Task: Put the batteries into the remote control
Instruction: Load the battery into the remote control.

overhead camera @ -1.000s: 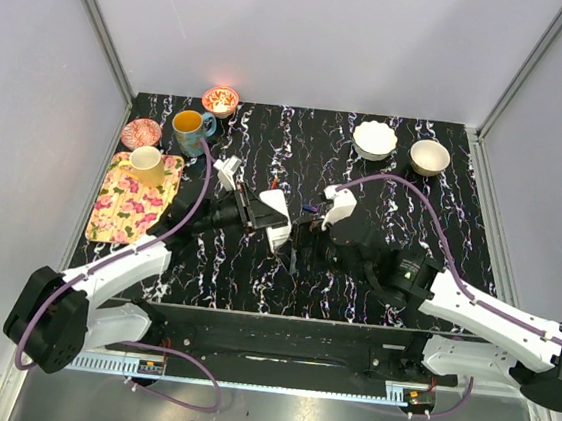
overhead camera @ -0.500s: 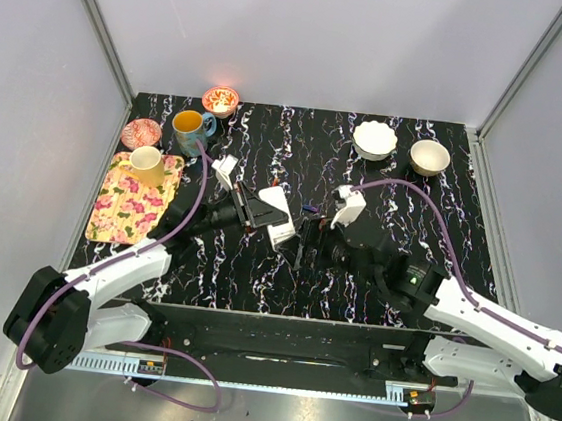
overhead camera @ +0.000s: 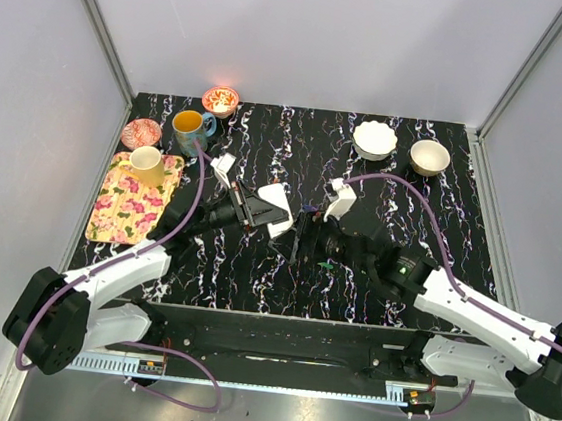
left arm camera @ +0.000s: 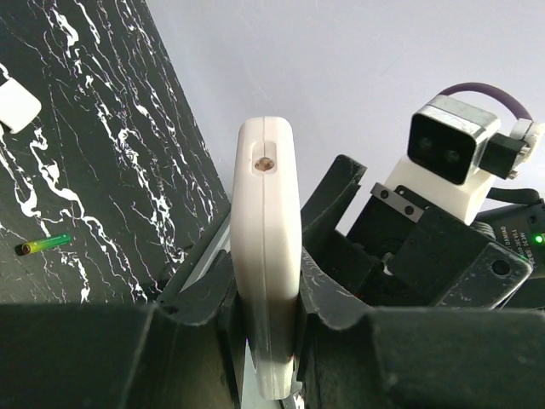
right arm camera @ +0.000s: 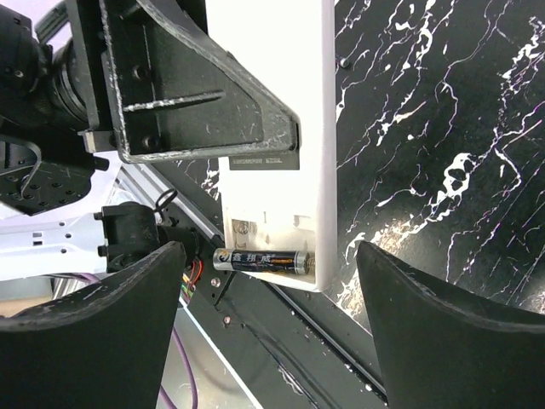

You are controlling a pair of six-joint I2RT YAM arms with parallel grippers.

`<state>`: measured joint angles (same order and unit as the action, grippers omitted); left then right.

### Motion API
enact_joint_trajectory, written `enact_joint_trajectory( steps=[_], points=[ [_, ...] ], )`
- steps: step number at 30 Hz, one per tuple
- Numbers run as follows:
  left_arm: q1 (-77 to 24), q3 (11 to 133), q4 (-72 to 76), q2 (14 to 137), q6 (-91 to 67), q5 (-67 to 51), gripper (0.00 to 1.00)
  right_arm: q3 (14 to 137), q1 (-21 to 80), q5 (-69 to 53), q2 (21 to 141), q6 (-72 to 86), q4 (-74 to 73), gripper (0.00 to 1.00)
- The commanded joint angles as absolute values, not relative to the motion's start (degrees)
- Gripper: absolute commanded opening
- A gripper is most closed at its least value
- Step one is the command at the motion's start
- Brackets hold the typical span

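The white remote control (left arm camera: 267, 256) is held off the table, edge-on between the jaws of my left gripper (left arm camera: 266, 298), which is shut on it. In the top view the remote control (overhead camera: 277, 206) sits mid-table. Its back faces the right wrist camera, with the battery bay open at the lower end of the remote control (right arm camera: 272, 111). One black battery (right arm camera: 260, 260) lies across that bay, its left end sticking out past the edge. My right gripper (right arm camera: 271, 290) is open, its fingers wide on either side of the bay and not touching the battery. A green battery (overhead camera: 326, 266) lies on the table.
A floral tray (overhead camera: 125, 209) with a yellow cup (overhead camera: 146, 163) sits at the left. A blue mug (overhead camera: 190, 129), pink bowl (overhead camera: 140, 132) and orange bowl (overhead camera: 220, 99) stand behind it. A white bowl (overhead camera: 375, 139) and beige bowl (overhead camera: 429, 157) are at the back right. A small white piece (left arm camera: 13, 102) lies on the table.
My right arm has shifted left, closer to the remote control, and its jaws have narrowed slightly. The green battery now shows on the table beside it. The left gripper keeps its grip.
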<state>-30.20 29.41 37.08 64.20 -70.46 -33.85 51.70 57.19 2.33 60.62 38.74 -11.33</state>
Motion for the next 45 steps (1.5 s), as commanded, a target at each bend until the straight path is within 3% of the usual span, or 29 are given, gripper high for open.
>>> enact_joint_trajectory(
  steps=[1,26,45],
  points=[
    [-30.23,29.18,43.33,62.75,-71.45,-34.89,0.00,52.47,56.43,0.18,61.26,39.11,-8.44,0.86],
    [-30.23,28.39,45.53,62.49,-72.51,-34.89,0.00,50.27,54.23,-2.64,60.12,40.08,-6.94,0.72],
    [-30.06,28.83,45.00,60.82,-72.60,-34.01,0.00,48.78,53.35,-3.08,59.59,40.61,-7.82,0.47]
  ],
)
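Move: The right hand's open fingers straddle the battery end of the remote that the left hand holds up. That battery is about 1 cm ahead of the right hand and 2 cm to its left, at its height; from the left hand it lies some 5 cm back, 4 cm right and 2 cm lower. Some 20 cm below the right hand, the purple battery lies about 9 cm ahead and 6 cm right, the green battery 6 cm back and 12 cm right. Staying within about 1 cm, the right fingers half close onto the left-held remote's battery end. ##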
